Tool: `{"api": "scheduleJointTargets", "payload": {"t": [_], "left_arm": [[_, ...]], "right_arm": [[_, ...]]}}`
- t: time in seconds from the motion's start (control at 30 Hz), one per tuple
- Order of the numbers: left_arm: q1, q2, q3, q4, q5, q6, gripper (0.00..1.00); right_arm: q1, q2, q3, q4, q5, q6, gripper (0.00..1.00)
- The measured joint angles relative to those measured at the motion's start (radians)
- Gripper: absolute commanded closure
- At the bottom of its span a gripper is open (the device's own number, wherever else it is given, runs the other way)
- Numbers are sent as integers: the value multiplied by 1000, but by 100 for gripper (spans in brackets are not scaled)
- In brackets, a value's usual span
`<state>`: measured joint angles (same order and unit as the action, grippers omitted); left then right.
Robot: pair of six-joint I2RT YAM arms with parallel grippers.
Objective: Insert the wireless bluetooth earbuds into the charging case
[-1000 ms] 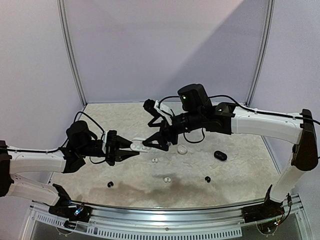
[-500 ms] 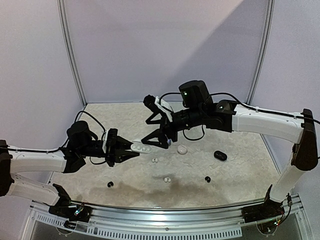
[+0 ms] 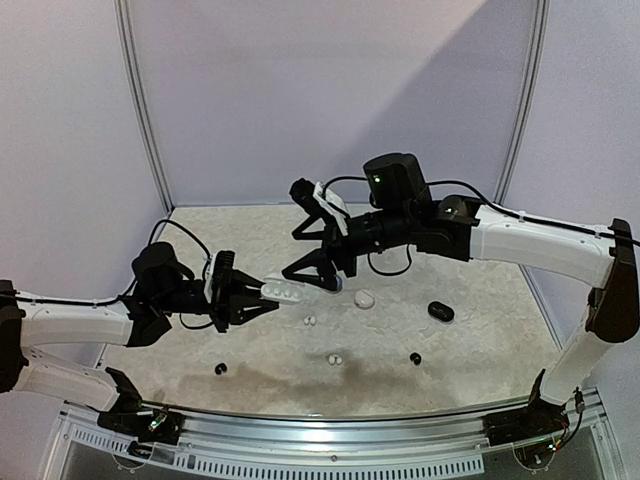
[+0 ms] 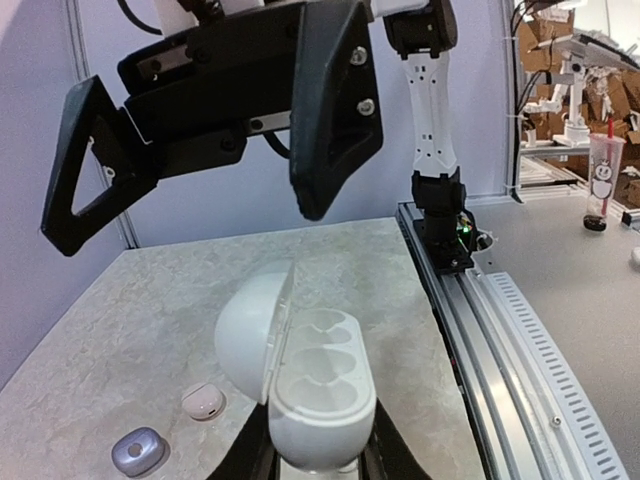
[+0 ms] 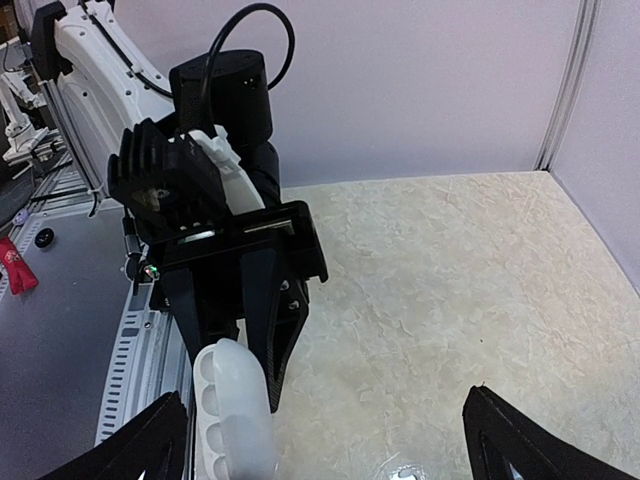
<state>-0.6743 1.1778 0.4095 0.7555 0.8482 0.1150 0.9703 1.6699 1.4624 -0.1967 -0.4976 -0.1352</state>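
My left gripper (image 3: 262,296) is shut on a white charging case (image 3: 285,291) and holds it above the table. Its lid (image 4: 252,325) stands open over the empty sockets (image 4: 318,362), and the left fingers (image 4: 385,462) clamp the base from below. My right gripper (image 3: 296,258) hangs open just above and beyond the case, its black fingers (image 4: 330,110) spread wide with nothing between them. Two white earbuds (image 3: 309,321) (image 3: 334,358) and two black earbuds (image 3: 221,368) (image 3: 414,358) lie on the table. In the right wrist view the case (image 5: 235,420) sits near the left fingertip.
A closed whitish pebble case (image 3: 365,299) and a closed dark case (image 3: 440,312) lie on the marbled table (image 3: 480,340) to the right. The whitish one shows in the left wrist view as a pinkish case (image 4: 203,402) beside a greyish case (image 4: 138,450). A metal rail (image 3: 330,425) runs along the near edge.
My right gripper has risen and drawn back a little from the case, its jaws staying wide. The left gripper has stayed in place with the case.
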Motion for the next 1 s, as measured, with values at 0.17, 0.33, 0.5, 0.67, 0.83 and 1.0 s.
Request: {"api": "scheduleJointTargets", "payload": {"t": [0.17,0.33,0.5,0.67,0.83,1.0], "left_arm": [[0,-1,0,12,-23,-67,100],[1,-3,-4,18,-44,-125,100],[17,-21,-21,17,-60,-174,100],[43,-64,-43,15,-75,-194,100],[70,-123,-65,-1,-70,-180,100],[114,-157,-77,-31,-47,-179,100]], "right_arm": [[-2,0,2,-3,2,0,3],[-4,-1,3,-5,18,5,10],[-72,-5,12,5,43,136,27],[-157,6,56,-45,158,232,41],[-152,114,163,-114,225,254,50],[-145,302,279,-233,251,250,62]]}}
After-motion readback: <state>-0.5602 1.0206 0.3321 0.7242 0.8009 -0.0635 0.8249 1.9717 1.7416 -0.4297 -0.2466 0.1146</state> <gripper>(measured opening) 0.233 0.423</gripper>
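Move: The right hand hangs empty and wide open just above the opened white case: the case's middle is about 3 cm back, 2 cm left and 6 cm below. The nearer white earbud lies on the table some 4 cm ahead, 1 cm right and 28 cm below; the other is 6 cm back and 7 cm right, the blue case 14 cm ahead and 6 cm right. From the left hand, that nearer earbud is roughly 8 cm ahead, 5 cm right and 22 cm down. After a brief hold the right hand sweeps quickly forward about 13 cm, away from the white case and swinging a little right on the way, then drops some 8 cm towards the table and the nearer white earbud, turning clockwise, tipping its fingers downward and closing them on nothing to under half open. The left hand keeps its pinch on the open white case and draws it some 4 cm left with a slight forward drift, turning it a little counter-clockwise. ##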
